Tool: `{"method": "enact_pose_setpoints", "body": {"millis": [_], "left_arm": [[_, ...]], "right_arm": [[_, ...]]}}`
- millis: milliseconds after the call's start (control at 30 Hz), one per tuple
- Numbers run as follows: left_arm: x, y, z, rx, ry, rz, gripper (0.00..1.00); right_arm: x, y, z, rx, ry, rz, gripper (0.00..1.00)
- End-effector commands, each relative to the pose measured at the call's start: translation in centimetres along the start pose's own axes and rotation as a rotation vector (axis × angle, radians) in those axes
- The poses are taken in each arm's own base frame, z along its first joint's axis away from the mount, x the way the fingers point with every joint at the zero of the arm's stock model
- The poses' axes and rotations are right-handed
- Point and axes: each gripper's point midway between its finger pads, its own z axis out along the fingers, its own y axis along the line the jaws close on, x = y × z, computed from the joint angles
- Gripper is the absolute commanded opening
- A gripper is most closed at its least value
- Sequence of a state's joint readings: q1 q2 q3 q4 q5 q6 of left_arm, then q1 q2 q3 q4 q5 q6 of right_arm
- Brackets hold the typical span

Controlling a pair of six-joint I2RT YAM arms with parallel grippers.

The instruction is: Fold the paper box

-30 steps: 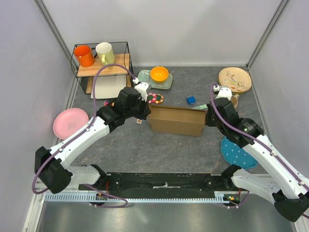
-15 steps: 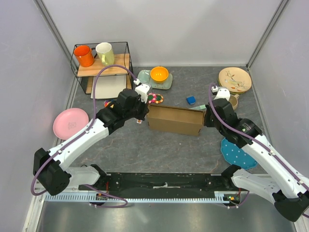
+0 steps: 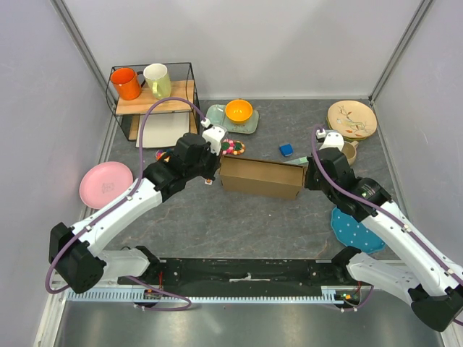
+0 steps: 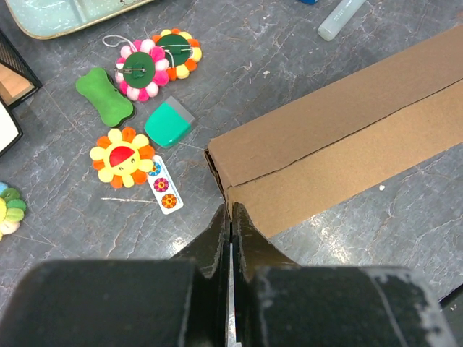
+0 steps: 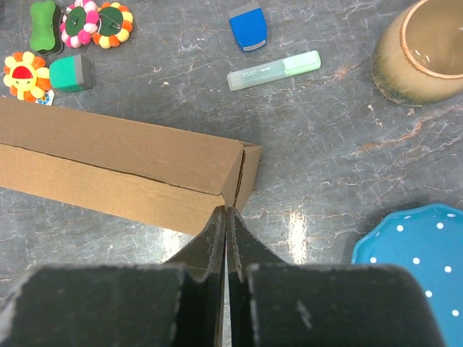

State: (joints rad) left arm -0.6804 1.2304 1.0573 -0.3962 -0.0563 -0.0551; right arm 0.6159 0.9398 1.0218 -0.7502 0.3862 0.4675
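The paper box (image 3: pixel 260 178) is a closed, long brown cardboard box held up in the air above the middle of the table. It also shows in the left wrist view (image 4: pixel 340 137) and the right wrist view (image 5: pixel 108 166). My left gripper (image 3: pixel 215 168) is shut, and its tips (image 4: pixel 231 210) touch the near corner of the box's left end. My right gripper (image 3: pixel 309 173) is shut, and its tips (image 5: pixel 226 210) touch the near corner of the box's right end. Thin cardboard is pinched between each pair of jaws.
Flower toys (image 4: pixel 121 155), a green bone (image 4: pixel 105 96) and a teal block (image 4: pixel 168 123) lie left of the box. A highlighter (image 5: pixel 273 70), a blue eraser (image 5: pixel 247 27) and a tan cup (image 5: pixel 427 50) lie behind it. A blue dotted plate (image 3: pixel 358 228), a pink plate (image 3: pixel 105 182) and a mug rack (image 3: pixel 152 94) are also there.
The box has moved a little to the left and away from the arm bases, with both shut grippers staying at its ends.
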Motion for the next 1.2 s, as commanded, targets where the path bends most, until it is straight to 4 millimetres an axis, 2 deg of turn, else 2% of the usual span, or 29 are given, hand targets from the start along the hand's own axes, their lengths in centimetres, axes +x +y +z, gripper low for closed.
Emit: {"method": "enact_pose_setpoints", "body": {"millis": [0, 133, 167, 367, 567, 733, 833, 967, 1167], "left_arm": [[-0.1, 0.0, 0.1, 0.006, -0.017, 0.012, 0.02], [0.8, -0.4, 0.6, 0.028, -0.014, -0.011, 0.02], [1.6, -0.5, 0.8, 0.028, 0.000, -0.017, 0.02], [3.6, 0.2, 1.5, -0.008, 0.021, -0.017, 0.02], [4.7, 0.6, 1.9, -0.031, 0.030, -0.014, 0.02], [3.7, 0.0, 1.5, 0.005, -0.032, -0.004, 0.02], [2.6, 0.0, 1.2, 0.004, -0.051, 0.009, 0.07], [1.8, -0.1, 1.0, 0.014, -0.035, 0.007, 0.20], [0.9, -0.7, 0.8, 0.037, -0.021, -0.007, 0.23]], "right_arm": [[0.0, -0.1, 0.2, 0.006, -0.009, -0.004, 0.04], [0.2, 0.0, 0.4, 0.003, -0.004, -0.007, 0.04], [0.3, 0.0, 0.5, 0.003, -0.001, -0.009, 0.04], [0.4, 0.1, 0.7, 0.001, 0.002, -0.010, 0.04], [0.8, 0.1, 1.0, 0.003, 0.010, -0.017, 0.04], [1.0, 0.1, 1.3, 0.006, 0.013, -0.020, 0.04], [0.8, 0.1, 1.2, 0.003, 0.012, -0.019, 0.04], [0.4, 0.3, 1.1, -0.002, 0.004, -0.017, 0.04], [0.4, 0.5, 1.1, -0.007, 0.007, -0.017, 0.05]]}}
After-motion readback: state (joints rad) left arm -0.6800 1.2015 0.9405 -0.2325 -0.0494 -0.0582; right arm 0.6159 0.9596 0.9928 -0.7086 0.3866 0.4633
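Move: The paper box lies crosswise between the grippers. Its left end is right at the left fingertips, its middle about 2 cm ahead, 1 cm right and 2 cm down. From the left hand, the teal eraser lies some 8 cm ahead and 1 cm right, the sunflower about 7 cm ahead and 5 cm left, both roughly 6 cm lower. The box's right end is about 2 cm ahead of the right hand, 1 cm left and 2 cm down; the highlighter lies some 12 cm ahead and 1 cm right. Ease the left gripper down along the near corner of the box's left end, about 1 cm in all, first also nudging forward while the fingers tip up some 5 degrees. Then draw back slightly, tip partly down again and open the fingers about a quarter, one on each side of the corner's cardboard. Keep the right gripper shut at the right near corner, sinking slowly about 1 cm. ##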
